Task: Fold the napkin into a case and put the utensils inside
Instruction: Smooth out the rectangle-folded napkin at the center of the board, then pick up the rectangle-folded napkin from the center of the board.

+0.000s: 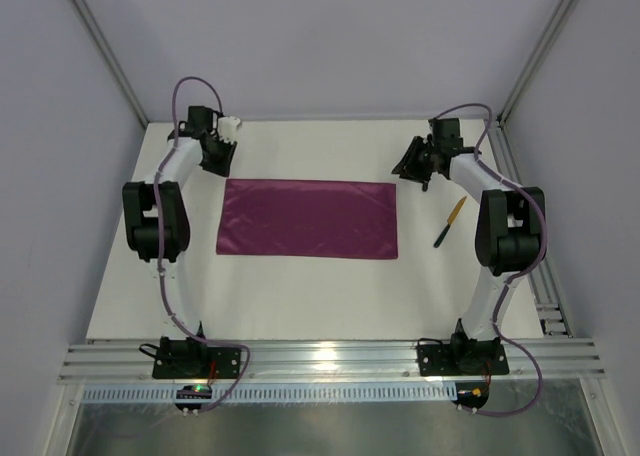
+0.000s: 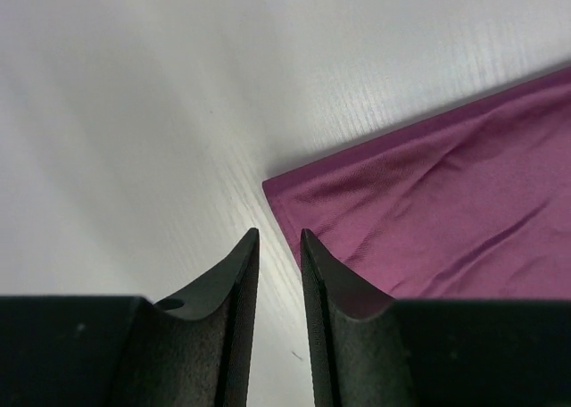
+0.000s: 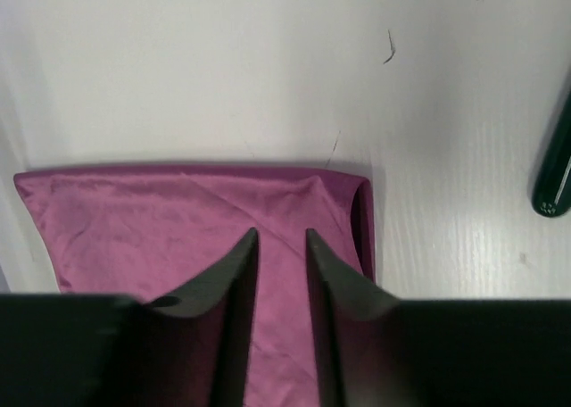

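Observation:
The magenta napkin (image 1: pixel 308 218) lies flat on the white table as a wide folded rectangle. My left gripper (image 1: pixel 222 158) hovers just off its far left corner. In the left wrist view the jaws (image 2: pixel 278 235) stand slightly apart over bare table, with the napkin's corner (image 2: pixel 446 220) just ahead of their tips. My right gripper (image 1: pixel 412 166) is at the far right corner. Its jaws (image 3: pixel 282 233) are open a little above the napkin (image 3: pixel 178 220) and hold nothing. One utensil (image 1: pixel 450 221), gold with a dark handle (image 3: pixel 555 179), lies to the right of the napkin.
The white table mat (image 1: pixel 300 296) ends at metal rails (image 1: pixel 330 361) along the near edge, where both arm bases are bolted. Frame posts (image 1: pixel 100 46) rise at the back corners, and a side rail (image 1: pixel 545 296) runs down the right.

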{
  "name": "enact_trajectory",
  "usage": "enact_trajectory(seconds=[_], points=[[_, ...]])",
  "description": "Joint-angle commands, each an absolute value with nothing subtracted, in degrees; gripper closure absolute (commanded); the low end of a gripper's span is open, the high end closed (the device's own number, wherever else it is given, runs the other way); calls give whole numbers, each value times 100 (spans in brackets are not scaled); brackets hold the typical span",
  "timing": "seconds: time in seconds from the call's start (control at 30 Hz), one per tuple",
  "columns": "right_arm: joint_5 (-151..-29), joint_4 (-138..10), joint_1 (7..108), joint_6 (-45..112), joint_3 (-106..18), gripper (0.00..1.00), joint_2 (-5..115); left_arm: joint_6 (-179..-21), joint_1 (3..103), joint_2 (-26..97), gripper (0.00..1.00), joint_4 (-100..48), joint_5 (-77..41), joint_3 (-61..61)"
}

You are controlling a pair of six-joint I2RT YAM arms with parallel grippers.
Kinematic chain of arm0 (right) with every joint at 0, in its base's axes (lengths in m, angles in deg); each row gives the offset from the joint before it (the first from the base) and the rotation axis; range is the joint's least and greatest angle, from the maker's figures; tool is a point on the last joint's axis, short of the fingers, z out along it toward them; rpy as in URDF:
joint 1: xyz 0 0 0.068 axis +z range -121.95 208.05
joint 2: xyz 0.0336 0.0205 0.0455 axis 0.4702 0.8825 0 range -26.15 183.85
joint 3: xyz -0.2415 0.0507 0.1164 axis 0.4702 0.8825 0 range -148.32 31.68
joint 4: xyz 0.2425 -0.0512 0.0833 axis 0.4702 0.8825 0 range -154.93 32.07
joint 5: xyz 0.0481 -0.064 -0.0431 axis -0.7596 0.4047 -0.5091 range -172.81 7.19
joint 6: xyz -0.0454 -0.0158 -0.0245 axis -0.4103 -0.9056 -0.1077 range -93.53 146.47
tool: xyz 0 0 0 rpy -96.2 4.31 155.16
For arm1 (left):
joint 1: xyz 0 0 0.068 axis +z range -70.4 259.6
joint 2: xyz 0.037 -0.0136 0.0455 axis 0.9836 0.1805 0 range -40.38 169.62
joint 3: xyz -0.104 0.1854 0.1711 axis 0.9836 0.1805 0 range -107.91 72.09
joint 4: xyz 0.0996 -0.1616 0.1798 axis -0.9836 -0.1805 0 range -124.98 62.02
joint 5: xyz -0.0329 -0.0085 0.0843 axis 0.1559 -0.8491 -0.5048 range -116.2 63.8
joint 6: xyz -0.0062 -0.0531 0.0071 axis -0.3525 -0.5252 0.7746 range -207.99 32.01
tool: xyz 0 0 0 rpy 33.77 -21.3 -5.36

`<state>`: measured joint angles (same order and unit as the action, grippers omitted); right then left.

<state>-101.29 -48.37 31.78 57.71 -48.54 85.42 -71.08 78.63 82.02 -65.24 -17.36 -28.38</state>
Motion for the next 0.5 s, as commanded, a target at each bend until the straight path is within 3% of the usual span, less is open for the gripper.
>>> enact_trajectory(seconds=[0.0, 0.13, 0.47], points=[[-9811, -4209, 3157, 5082, -4892, 62, 8248, -7103, 7916, 7661, 73, -6569, -1600, -2750], [-9591, -3953, 3157, 4792, -4795, 48, 8283, -7094, 7942, 7484, 72, -6586, -1636, -2434], [-9880, -4005, 3165, 4571, -4285, 48, 8564, -7085, 8188, 7000, 70, -6393, -1609, -1282]])
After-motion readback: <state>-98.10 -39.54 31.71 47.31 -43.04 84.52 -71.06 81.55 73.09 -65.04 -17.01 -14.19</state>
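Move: The rectangle-folded napkin lies flat, its middle some 24 cm right of the left hand, about 11 cm back and 5 cm below. From the right hand that middle is roughly 24 cm to the left, 10 cm back and 7 cm below. The fork lies about 12 cm to this hand's right and 8 cm ahead; the knife is some 15 cm right and 10 cm back. The napkin's two short sides are followed from just above by both hands, coming back from its far corners without visible contact. The right hand draws back about 6 cm and drifts right, sinking nearly 5 cm as its fingers spread wider over the right edge and tilt down by some 10 degrees. The left, barely open still, rises briefly, then goes back about 6 cm and a little left beside the left edge, sinking. ##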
